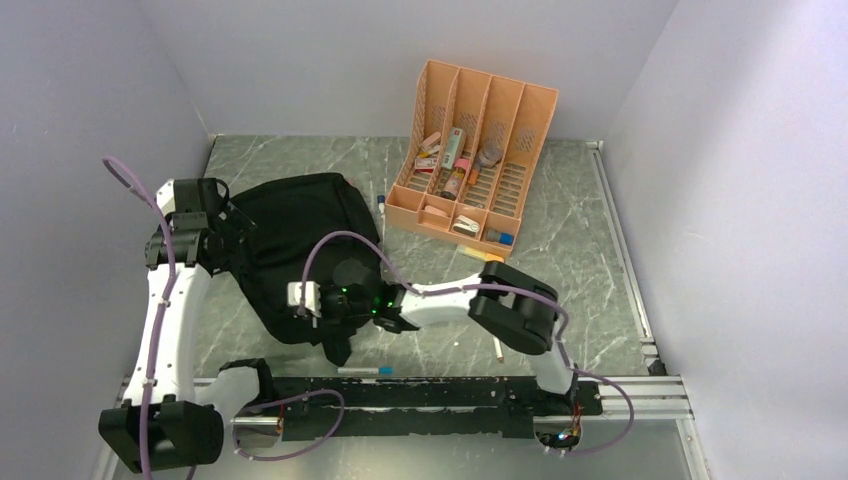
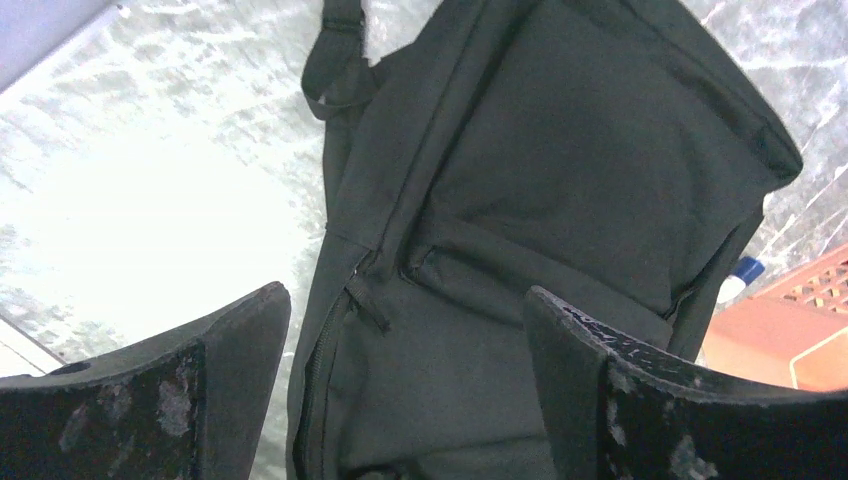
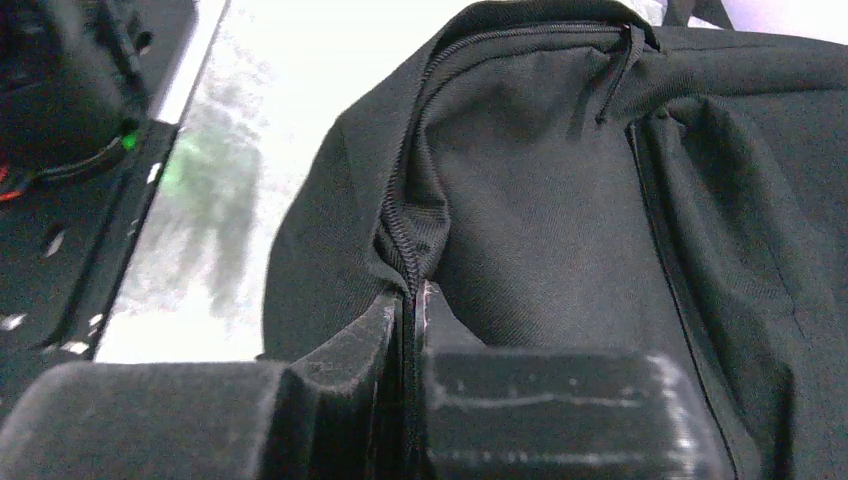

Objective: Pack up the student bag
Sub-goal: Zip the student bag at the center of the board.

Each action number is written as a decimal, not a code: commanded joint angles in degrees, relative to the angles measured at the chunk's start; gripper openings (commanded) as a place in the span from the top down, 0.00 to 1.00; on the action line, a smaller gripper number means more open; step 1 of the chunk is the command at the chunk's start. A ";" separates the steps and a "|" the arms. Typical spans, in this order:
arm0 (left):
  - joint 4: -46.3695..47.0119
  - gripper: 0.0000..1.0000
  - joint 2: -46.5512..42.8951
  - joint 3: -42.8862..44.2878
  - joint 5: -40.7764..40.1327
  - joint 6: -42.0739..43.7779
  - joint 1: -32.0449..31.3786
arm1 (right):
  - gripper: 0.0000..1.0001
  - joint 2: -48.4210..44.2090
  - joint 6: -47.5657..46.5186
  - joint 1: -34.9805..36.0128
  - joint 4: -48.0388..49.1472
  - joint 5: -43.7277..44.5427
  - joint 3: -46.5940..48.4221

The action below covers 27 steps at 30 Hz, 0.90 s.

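The student bag (image 1: 300, 225), a soft black backpack, lies flat on the marble table left of centre. My left gripper (image 1: 232, 226) hovers over its left side, jaws spread wide and empty. In the left wrist view the bag (image 2: 560, 170) fills the space beyond the left gripper (image 2: 405, 300), and a zipper pull (image 2: 368, 300) lies between the fingers. At the bag's near edge my right gripper (image 1: 305, 300) is shut. The right wrist view shows that gripper (image 3: 413, 300) pinching the bag (image 3: 540, 200) at its zipper seam (image 3: 405, 230), which bunches up above the tips.
An orange slotted desk organizer (image 1: 475, 150) with several small items stands at the back right; its corner (image 2: 790, 330) shows beside a white marker (image 2: 740, 275). A pen (image 1: 365, 370) lies by the front rail (image 1: 450, 392). A marker (image 1: 381, 200) sits between bag and organizer.
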 commanded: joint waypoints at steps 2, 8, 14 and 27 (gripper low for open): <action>-2.92 0.10 -1.41 4.25 -8.16 -0.63 -2.30 | 0.89 6.30 0.40 -0.43 4.56 3.08 8.06; -2.06 0.10 -2.00 2.93 -7.44 -0.05 -2.97 | 0.58 1.31 1.80 -0.42 5.00 3.07 6.43; 0.81 0.10 -1.83 1.17 -2.62 2.38 -2.97 | 0.41 -10.29 6.21 -0.46 7.87 2.33 -3.01; 8.09 0.11 -0.53 -2.42 7.94 7.95 -3.54 | 0.36 -25.34 27.81 -3.97 0.48 33.65 -13.57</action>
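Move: The right fingers are shut on the zip along the bag's left side; the small tab at the zip's far end lies roughly 11 cm ahead and 9 cm to their left, at about the same height. The near strap sits some 8 cm to the right and 7 cm back of the right hand, the blue marker 14 cm right and 10 cm back, both lower. From the open left hand, the tab is about 9 cm below, 3 cm ahead and 2 cm left. The right hand pushes on along the zip about 3 cm left and slightly forward, opens and lets go, then lifts some 13 cm clear while drawing back right, its fingers levelling and swinging clockwise towards forward. The open left hand bobs up and down about 2 cm over the bag, then drifts slightly right and forward, turning clockwise. ##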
